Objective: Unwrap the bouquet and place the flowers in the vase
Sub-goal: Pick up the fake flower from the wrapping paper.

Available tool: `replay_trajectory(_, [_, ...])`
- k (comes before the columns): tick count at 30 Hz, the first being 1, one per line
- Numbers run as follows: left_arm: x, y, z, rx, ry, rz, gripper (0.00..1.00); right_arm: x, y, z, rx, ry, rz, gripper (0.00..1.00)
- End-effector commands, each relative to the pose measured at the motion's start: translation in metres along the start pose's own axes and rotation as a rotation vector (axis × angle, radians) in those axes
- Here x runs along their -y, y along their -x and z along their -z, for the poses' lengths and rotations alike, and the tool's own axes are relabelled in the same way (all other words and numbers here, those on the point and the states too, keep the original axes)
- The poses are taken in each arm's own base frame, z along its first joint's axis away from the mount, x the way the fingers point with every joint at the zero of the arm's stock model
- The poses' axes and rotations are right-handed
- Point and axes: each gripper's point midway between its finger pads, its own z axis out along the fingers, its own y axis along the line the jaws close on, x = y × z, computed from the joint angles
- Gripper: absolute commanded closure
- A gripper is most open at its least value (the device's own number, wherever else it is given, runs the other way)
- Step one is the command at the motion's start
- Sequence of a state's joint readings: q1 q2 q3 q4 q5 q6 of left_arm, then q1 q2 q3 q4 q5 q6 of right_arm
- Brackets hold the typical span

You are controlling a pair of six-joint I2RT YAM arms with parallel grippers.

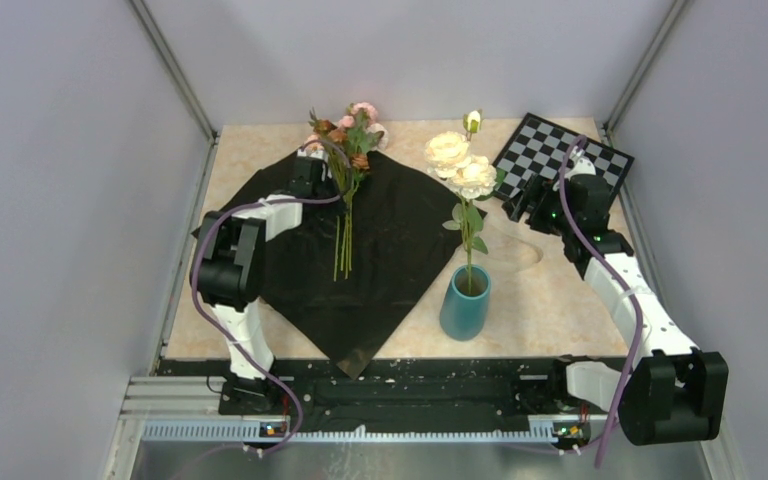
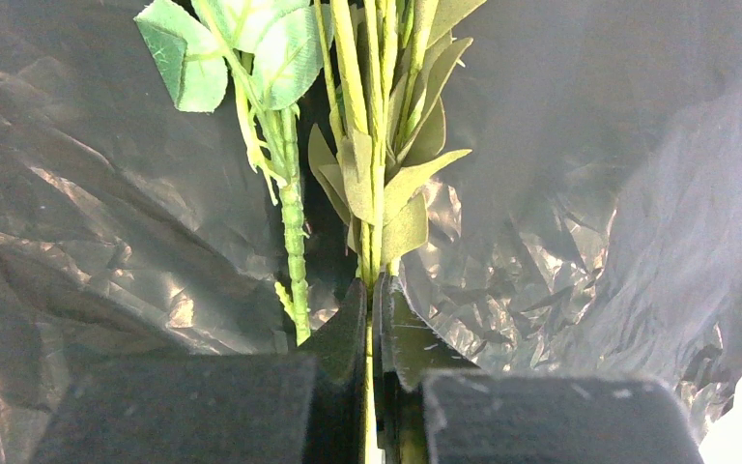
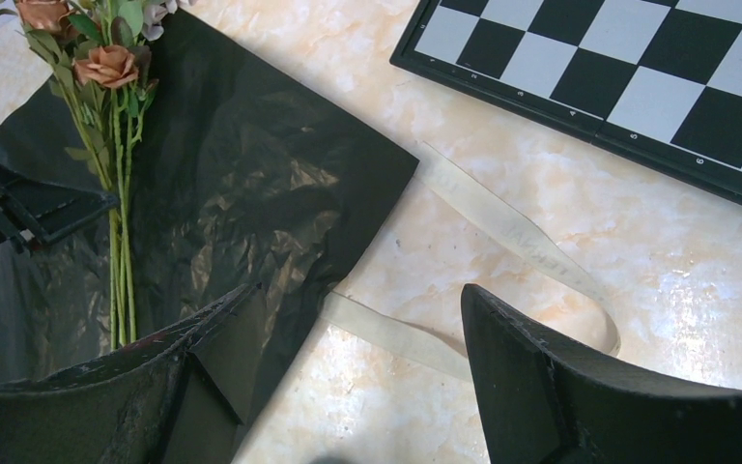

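The black wrapping paper (image 1: 390, 250) lies unfolded flat on the table. On it rest the remaining flowers (image 1: 345, 150), pink and orange roses with long green stems (image 3: 116, 242). My left gripper (image 1: 312, 172) is shut on one thin green stem (image 2: 377, 193) just below its leaves; a thicker stem (image 2: 293, 232) lies free to the left of the jaws (image 2: 372, 285). The teal vase (image 1: 465, 302) stands upright at the paper's right corner and holds cream roses (image 1: 460, 165). My right gripper (image 3: 359, 290) hovers open over the table with nothing between its fingers.
The loose cream ribbon (image 3: 512, 227) lies curled on the marble tabletop under the right gripper, one end at the paper's edge. A black-and-white checkerboard (image 1: 560, 155) sits at the back right. Grey walls enclose the table on the left, right and rear.
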State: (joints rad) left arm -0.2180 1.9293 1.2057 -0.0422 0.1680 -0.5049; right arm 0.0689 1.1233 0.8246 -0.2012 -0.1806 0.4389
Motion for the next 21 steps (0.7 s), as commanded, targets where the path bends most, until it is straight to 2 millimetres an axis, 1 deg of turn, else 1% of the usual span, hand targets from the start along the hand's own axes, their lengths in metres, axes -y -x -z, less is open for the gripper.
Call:
replay_trajectory(1, [0.036, 0.043, 0.039, 0.148, -0.098, 0.005, 1.00, -0.004, 0.015, 0.003, 0.054, 0.019, 0.004, 0.25])
replay_trajectory(5, [0.048, 0.051, 0.059, 0.197, -0.143, 0.021, 1.00, -0.004, 0.015, 0.003, 0.054, 0.018, 0.005, 0.25])
replay_trajectory(12, [0.060, 0.061, 0.088, 0.261, -0.190, 0.032, 1.00, -0.003, 0.016, 0.006, 0.059, 0.013, 0.005, 0.25])
replay_trajectory(15, [0.070, 0.066, 0.105, 0.297, -0.235, 0.028, 1.00, -0.004, 0.018, 0.008, 0.066, 0.015, 0.006, 0.25])
replay_trajectory(18, [0.080, 0.070, 0.122, 0.330, -0.283, 0.010, 1.00, -0.009, 0.023, 0.013, 0.078, 0.028, 0.007, 0.25])
replay_trajectory(21, [0.088, 0.073, 0.139, 0.355, -0.317, -0.016, 1.00, -0.016, 0.033, 0.021, 0.102, 0.043, 0.013, 0.25])
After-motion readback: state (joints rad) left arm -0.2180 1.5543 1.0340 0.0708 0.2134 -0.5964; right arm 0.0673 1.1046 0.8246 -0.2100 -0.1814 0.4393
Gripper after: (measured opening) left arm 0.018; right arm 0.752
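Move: The left hand is already shut on the stem of the brown rose spray, just above the black paper. The blue vase, with the cream flower standing in it, is about 28 cm back and 28 cm to this hand's right, its middle some 6 cm higher. The pink flower heads lie roughly 22 cm ahead and 4 cm right. From the right hand the vase is about 16 cm back, 13 cm left and 8 cm lower. Keeping its pinch on the brown spray's stem, the left hand lifts almost straight up from the wrapping paper by about 12 cm, raising the spray from among the other flowers. On the way the wrist tips the fingers up and rolls its left side slightly down, some 15 to 20 degrees in all, and late in the lift the hand also draws back about 3 cm. ##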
